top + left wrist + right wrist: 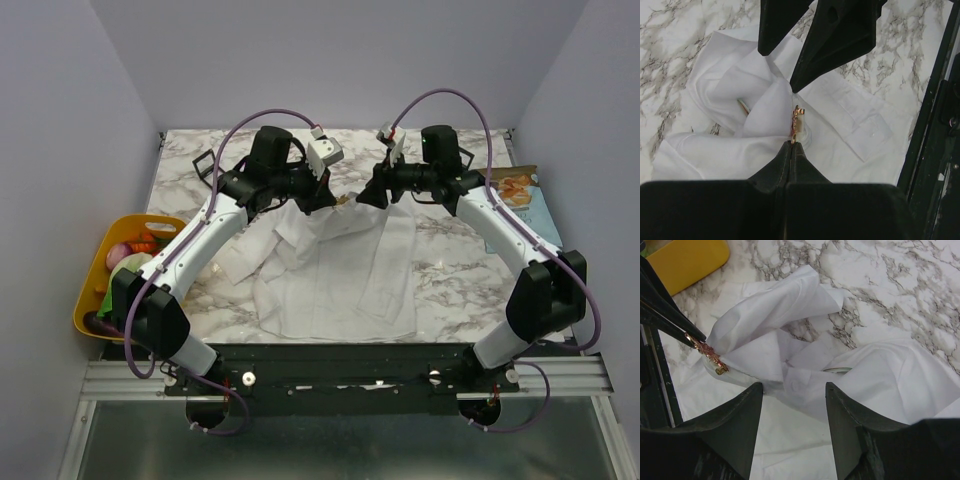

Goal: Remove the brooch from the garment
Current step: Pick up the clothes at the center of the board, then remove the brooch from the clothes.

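The white garment point(330, 280) lies spread on the marble table, its upper part pulled up into a bunch point(775, 315) between the two grippers. The brooch point(796, 122) shows edge-on as a small gold and reddish pin against the raised fabric. My left gripper point(792, 142) is shut on the lower edge of the brooch point(707, 354). My right gripper point(794, 387) is open, its tips on either side of a fold of the garment just right of the brooch. In the left wrist view the right gripper's fingers point(840, 40) hang over the bunched cloth.
A yellow basket point(100, 280) of toy food hangs off the table's left edge. A printed box point(520, 195) lies at the right edge. A black frame rail point(935, 100) runs along the near side. The basket's corner point(690, 260) shows in the right wrist view.
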`<action>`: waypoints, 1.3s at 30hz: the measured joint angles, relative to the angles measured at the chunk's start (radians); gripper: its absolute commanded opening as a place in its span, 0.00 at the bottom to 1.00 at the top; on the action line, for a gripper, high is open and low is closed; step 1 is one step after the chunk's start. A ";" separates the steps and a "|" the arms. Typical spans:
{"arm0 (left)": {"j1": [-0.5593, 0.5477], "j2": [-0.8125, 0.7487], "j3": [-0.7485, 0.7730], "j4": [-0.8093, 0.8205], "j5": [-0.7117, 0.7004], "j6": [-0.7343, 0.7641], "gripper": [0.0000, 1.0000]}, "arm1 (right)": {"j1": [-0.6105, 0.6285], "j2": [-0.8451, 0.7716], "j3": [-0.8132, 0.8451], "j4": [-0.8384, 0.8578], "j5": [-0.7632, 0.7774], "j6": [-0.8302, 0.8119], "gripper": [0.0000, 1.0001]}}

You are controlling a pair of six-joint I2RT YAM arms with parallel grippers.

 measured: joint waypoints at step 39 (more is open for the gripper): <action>0.000 0.000 -0.021 0.073 -0.280 -0.114 0.00 | 0.201 -0.028 -0.103 0.236 0.494 0.082 1.00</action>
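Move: The left fingers are already shut on the brooch, which lies about 2 cm to their right, 1 cm ahead and 1 cm below; the garment's buttoned collar flap is some 4 cm right, 3 cm ahead and 2 cm down. From the half-open right hand that flap is about 3 cm left, 1 cm back and 2 cm down, with the brooch some 5 cm left, 3 cm back and roughly level. Keeping its pinch on the brooch, the left hand carries it nearly 5 cm forward and some 2 cm left, turning counter-clockwise almost 20 degrees. The right hand first backs off 2 cm, then comes left and forward around the collar flap towards the brooch, opening wide and turning about 15 degrees clockwise, without closing. ##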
